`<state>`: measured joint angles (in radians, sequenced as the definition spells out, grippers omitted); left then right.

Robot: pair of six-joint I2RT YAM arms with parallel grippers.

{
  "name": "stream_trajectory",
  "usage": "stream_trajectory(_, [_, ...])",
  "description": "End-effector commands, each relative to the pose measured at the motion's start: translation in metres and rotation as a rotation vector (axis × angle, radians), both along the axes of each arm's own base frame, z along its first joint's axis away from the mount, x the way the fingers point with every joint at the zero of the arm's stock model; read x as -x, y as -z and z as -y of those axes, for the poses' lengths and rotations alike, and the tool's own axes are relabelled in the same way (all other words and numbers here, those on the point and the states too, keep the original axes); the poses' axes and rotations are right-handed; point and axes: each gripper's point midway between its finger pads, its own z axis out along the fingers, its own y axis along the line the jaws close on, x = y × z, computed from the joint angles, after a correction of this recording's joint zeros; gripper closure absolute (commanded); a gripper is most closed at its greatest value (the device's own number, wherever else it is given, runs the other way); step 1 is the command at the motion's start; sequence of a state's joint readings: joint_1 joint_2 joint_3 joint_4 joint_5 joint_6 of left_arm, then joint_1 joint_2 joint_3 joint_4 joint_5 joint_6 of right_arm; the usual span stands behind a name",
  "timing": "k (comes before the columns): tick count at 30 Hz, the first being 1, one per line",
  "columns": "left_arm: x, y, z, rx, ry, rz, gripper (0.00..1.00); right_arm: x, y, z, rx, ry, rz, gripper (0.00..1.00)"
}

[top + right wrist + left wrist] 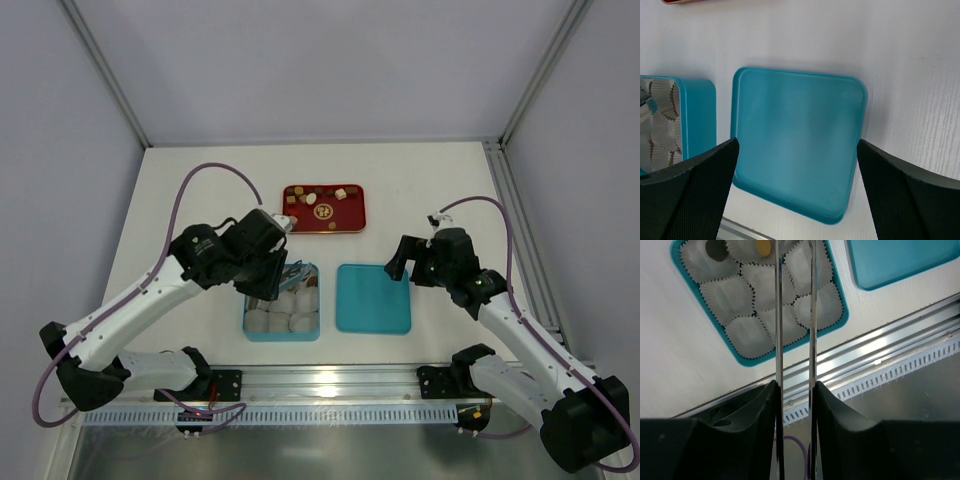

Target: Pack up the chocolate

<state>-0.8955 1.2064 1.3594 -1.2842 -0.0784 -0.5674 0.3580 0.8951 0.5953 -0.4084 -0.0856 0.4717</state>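
Note:
Chocolate pieces lie loose on the red tray at the back of the table. My left gripper hangs over the teal box of white paper cups. It is shut on a pair of metal tweezers, whose blades stand a little apart. The tweezer tips run out of the left wrist view. Two cups at the box's far end hold a dark chocolate and a tan chocolate. My right gripper is open over the teal lid, holding nothing.
The lid lies flat just right of the box. An aluminium rail runs along the near table edge, close in front of the box. Frame posts stand at the back corners.

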Motion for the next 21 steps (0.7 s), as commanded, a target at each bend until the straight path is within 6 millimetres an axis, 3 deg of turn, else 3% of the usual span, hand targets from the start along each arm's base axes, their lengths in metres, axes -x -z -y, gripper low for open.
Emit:
stream_trajectory(1, [-0.001,-0.026,0.002,0.057,0.011,0.056,0.66,-0.008,-0.010,-0.005,-0.023,-0.005,0.043,0.00])
stream_trajectory(8, [-0.028,-0.039,0.011,0.035,-0.025,0.134,0.64,-0.008,-0.011,-0.006,-0.021,-0.011,0.044,0.00])
stream_trajectory(11, [-0.056,-0.050,0.021,0.005,-0.047,0.202,0.62,-0.007,-0.012,-0.008,-0.030,-0.020,0.046,0.00])
stream_trajectory(14, [-0.092,-0.045,0.031,-0.038,-0.065,0.218,0.62,-0.006,-0.013,-0.010,-0.042,-0.030,0.044,0.00])
stream_trajectory(16, [-0.114,-0.052,0.041,-0.017,-0.074,0.245,0.62,-0.005,-0.013,-0.011,-0.047,-0.034,0.042,0.00])
stream_trajectory(17, [-0.127,-0.040,0.046,-0.048,-0.064,0.227,0.62,-0.005,-0.016,-0.011,-0.051,-0.035,0.050,0.00])
stream_trajectory(18, [-0.142,-0.047,0.046,-0.037,-0.085,0.248,0.62,-0.004,-0.016,-0.011,-0.049,-0.035,0.050,0.00])
stream_trajectory(21, [-0.174,-0.030,0.053,-0.070,-0.088,0.236,0.63,-0.003,-0.019,-0.010,-0.051,-0.036,0.057,0.00])
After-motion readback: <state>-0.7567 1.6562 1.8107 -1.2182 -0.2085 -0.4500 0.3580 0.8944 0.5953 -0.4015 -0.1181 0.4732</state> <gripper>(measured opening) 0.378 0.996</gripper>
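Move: The red tray of chocolates lies about 32 cm ahead of the left hand and 10 cm to its right, some 20 cm below. The teal box of paper cups is almost beneath that hand, its middle 5 cm ahead and 1 cm left; its far right cup is about 10 cm ahead and 7 cm right. The teal lid sits 6 cm ahead and 22 cm right. From the right hand the tray is roughly 21 cm ahead, 16 cm left and 10 cm lower. The red tray is what the left hand heads for, still gripping the steel tongs, now empty: it rises about 4 cm clear of the box's far right cup, then sweeps forward some 14 cm and 5 cm right, gathering speed. It begins to sink again at the end while the wrist swings the fingers about 10 degrees up and forward. Nothing in the tray is touched yet. ##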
